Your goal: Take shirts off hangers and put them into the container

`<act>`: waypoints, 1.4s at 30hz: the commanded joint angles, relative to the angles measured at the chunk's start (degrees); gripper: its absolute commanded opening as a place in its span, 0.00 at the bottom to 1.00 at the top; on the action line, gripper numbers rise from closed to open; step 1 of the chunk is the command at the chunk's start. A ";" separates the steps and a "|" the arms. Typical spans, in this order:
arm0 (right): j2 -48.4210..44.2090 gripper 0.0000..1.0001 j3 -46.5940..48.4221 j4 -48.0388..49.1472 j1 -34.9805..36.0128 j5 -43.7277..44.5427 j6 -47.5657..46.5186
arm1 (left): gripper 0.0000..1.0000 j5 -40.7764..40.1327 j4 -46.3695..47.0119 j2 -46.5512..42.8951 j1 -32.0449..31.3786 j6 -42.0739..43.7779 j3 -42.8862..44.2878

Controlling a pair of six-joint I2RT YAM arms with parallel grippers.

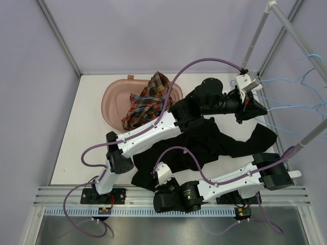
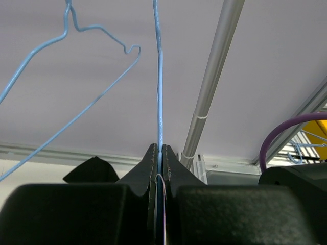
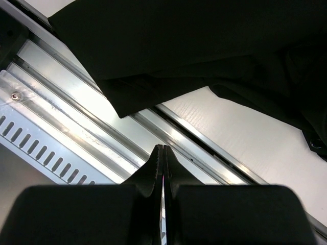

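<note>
The plaid shirt (image 1: 145,102) lies bunched in the pinkish container (image 1: 113,99), poking up over its back rim. Spread on the table between the arms is the black shirt (image 1: 217,143), its edge also showing in the right wrist view (image 3: 168,46). My left gripper (image 1: 261,109) reaches to the rack and is shut on a thin light-blue hanger wire (image 2: 160,76), which runs straight up from between its jaws (image 2: 160,149). Another bare hanger (image 2: 67,23) hangs to the left. My right gripper (image 3: 163,148) is shut and empty, low over the front rail beside the black shirt's hem.
White rack poles (image 1: 255,41) stand at the back right, with several light-blue hangers (image 1: 301,104) on the sloping bar (image 1: 312,131). A metal rail (image 1: 66,194) runs along the table's near edge. Purple cables loop over both arms.
</note>
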 commanded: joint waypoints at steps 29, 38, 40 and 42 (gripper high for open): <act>1.72 0.00 0.46 0.48 1.29 4.01 3.29 | 0.06 -2.28 4.96 -11.20 3.02 2.53 -8.90; 0.67 0.07 0.72 -5.58 1.29 6.56 8.03 | 0.54 -8.24 -6.61 -16.73 3.02 9.72 -9.36; -0.21 0.18 0.55 -7.52 1.29 7.08 9.26 | 0.59 -12.46 -19.18 -19.61 3.02 15.50 -5.23; -2.13 0.35 -0.41 -8.48 1.29 7.61 9.96 | 0.60 -20.63 -27.78 -23.48 3.46 18.08 -6.43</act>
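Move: The left hand, fingers pointing right, still pinches the near end of the blue hanger. The spot on the rack's rail for its hook lies about 15 cm to its right, 4 cm ahead and 11 cm higher. The other hanger hangs some 7 cm ahead, 8 cm right, slightly above. The black shirt's middle is about 18 cm left, roughly level fore-and-aft, 42 cm below. From the empty right hand, that rail spot is some 48 cm right, 18 cm ahead and 46 cm up; the shirt's middle is 16 cm ahead, 17 cm right. Up first, about 4.5 cm with the fingertips tipping up some 10 degrees and easing 2 cm forward, the left hand lifts the hanger's hook at the rail, then sinks 3 cm to set it on. Its fingers open, let go of the hanger and draw back left, away from the rail. The right hand dips about 1.5 cm and finally starts opening, edging right. ##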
